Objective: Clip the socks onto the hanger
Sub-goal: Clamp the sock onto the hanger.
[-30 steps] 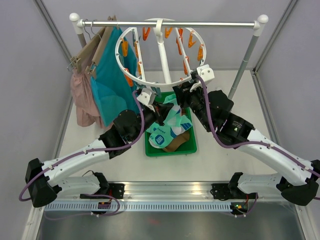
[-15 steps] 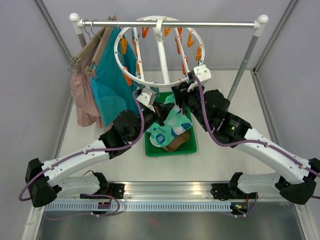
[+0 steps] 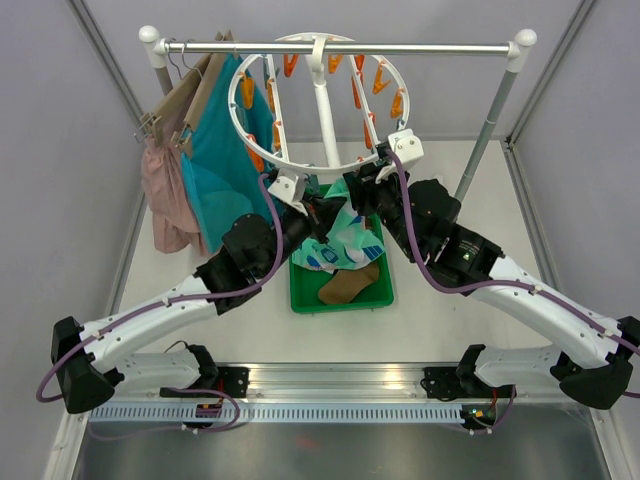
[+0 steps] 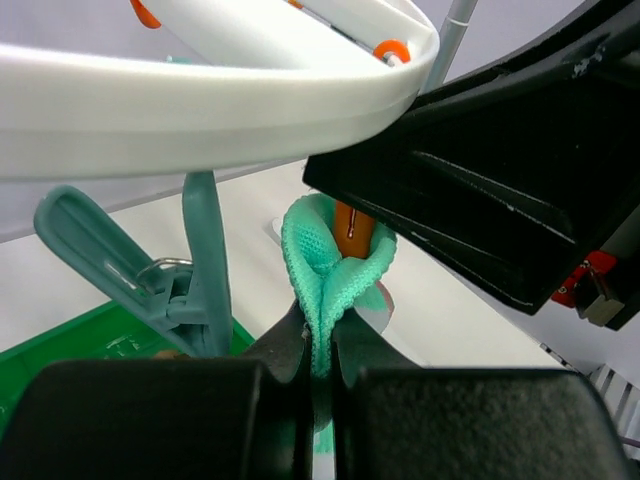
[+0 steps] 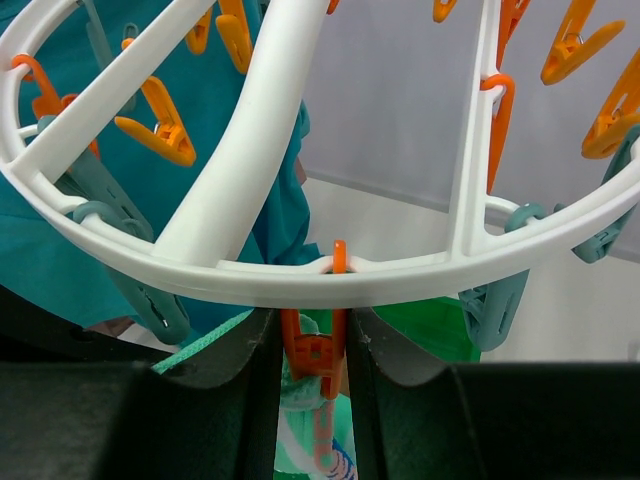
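The white ring hanger (image 3: 322, 100) hangs from the rail, with orange and teal pegs round its rim. My left gripper (image 3: 325, 208) is shut on the cuff of a mint-teal patterned sock (image 3: 348, 232) and holds it up just under the ring's near edge. In the left wrist view the folded cuff (image 4: 335, 265) sticks up from the left gripper (image 4: 322, 335) against an orange peg (image 4: 355, 225). My right gripper (image 5: 313, 345) is shut on that orange peg (image 5: 318, 350) below the rim (image 5: 300, 278), with the sock (image 5: 300, 392) right beneath. A brown sock (image 3: 348, 285) lies in the green bin (image 3: 300, 292).
A large teal garment (image 3: 215, 170) and a pink garment (image 3: 165, 200) hang on tan hangers (image 3: 185, 95) at the rail's left end. The rail (image 3: 420, 47) rests on two white posts, the right post (image 3: 495, 115) slanting down beside my right arm. A teal peg (image 4: 195, 270) hangs left of the cuff.
My left gripper has lifted the mint sock out of the bin toward the ring's near rim, uncovering the brown sock. The right gripper has stayed on the peg.
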{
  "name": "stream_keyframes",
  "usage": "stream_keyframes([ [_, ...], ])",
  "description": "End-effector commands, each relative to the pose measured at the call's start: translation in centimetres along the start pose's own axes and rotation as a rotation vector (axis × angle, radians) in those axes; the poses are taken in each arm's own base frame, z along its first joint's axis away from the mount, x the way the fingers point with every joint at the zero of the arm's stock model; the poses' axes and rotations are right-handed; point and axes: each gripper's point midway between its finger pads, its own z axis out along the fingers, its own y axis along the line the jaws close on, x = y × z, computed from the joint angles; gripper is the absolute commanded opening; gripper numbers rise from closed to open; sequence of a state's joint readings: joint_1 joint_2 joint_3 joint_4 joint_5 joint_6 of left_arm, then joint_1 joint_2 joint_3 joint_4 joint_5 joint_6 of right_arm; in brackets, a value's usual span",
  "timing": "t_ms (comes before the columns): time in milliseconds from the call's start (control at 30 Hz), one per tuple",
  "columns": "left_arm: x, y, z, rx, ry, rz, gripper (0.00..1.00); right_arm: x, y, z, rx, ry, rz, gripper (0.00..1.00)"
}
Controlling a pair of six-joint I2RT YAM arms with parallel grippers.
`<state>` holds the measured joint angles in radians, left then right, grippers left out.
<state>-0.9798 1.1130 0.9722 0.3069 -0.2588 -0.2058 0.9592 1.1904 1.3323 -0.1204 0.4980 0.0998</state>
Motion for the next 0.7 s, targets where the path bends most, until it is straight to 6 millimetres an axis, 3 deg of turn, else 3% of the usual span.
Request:
stream_keyframes([
  [0,-4.1,-0.4,0.4,-0.017,-0.097,-0.005,0.02,-1.6,-0.3,-0.4,0.009,-0.034,0.008,0.0],
  [33,-4.0,-0.4,0.5,-0.02,-0.09,-0.004,0.02,-1.6,-0.3,-0.4,0.008,-0.036,0.008,0.01],
  [133,-4.0,-0.2,0.6,-0.036,-0.078,-0.005,0.02,-1.9,-0.2,-0.6,0.003,-0.038,0.031,0.18],
  [167,-4.0,-0.1,0.6,-0.04,-0.076,-0.007,0.02,-2.0,-0.2,-0.8,-0.001,-0.035,0.037,0.31],
  [333,-4.0,0.4,0.3,-0.069,-0.057,-0.019,0.02,-2.1,0.0,-1.7,-0.022,-0.008,0.084,0.69],
  [433,-4.6,0.7,-0.2,-0.091,-0.053,-0.025,0.02,-2.9,-0.1,-2.7,-0.038,-0.019,0.12,0.79],
  [533,-6.0,1.5,-0.8,-0.141,-0.066,-0.033,0.02,-3.3,-0.7,-4.0,-0.041,-0.026,0.143,0.81],
  [667,-7.2,3.3,-2.3,-0.246,-0.047,-0.004,0.02,-2.1,-1.5,-5.4,-0.039,-0.014,0.15,0.81],
])
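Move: The orange clip is between my right fingers, its middle about 1 cm ahead and 1 cm left of the hand point, just under the hanger's rim. A left teal clip hangs some 7 cm to the right hand's left and level with it; a right teal clip is roughly 5 cm ahead and 5 cm right. From my left hand, which pinches the sock's edge, the orange clip is about 3 cm ahead, 4 cm right and 1 cm higher. I spread my right fingers wide to let go of the orange clip's handles, and back that hand off the rim, about 3 cm back and 3 cm right, rising a little at the end. My left hand keeps the sock's edge pinched and eases left and up, some 3 cm, with a bit of forward and a slight counter-clockwise turn. ##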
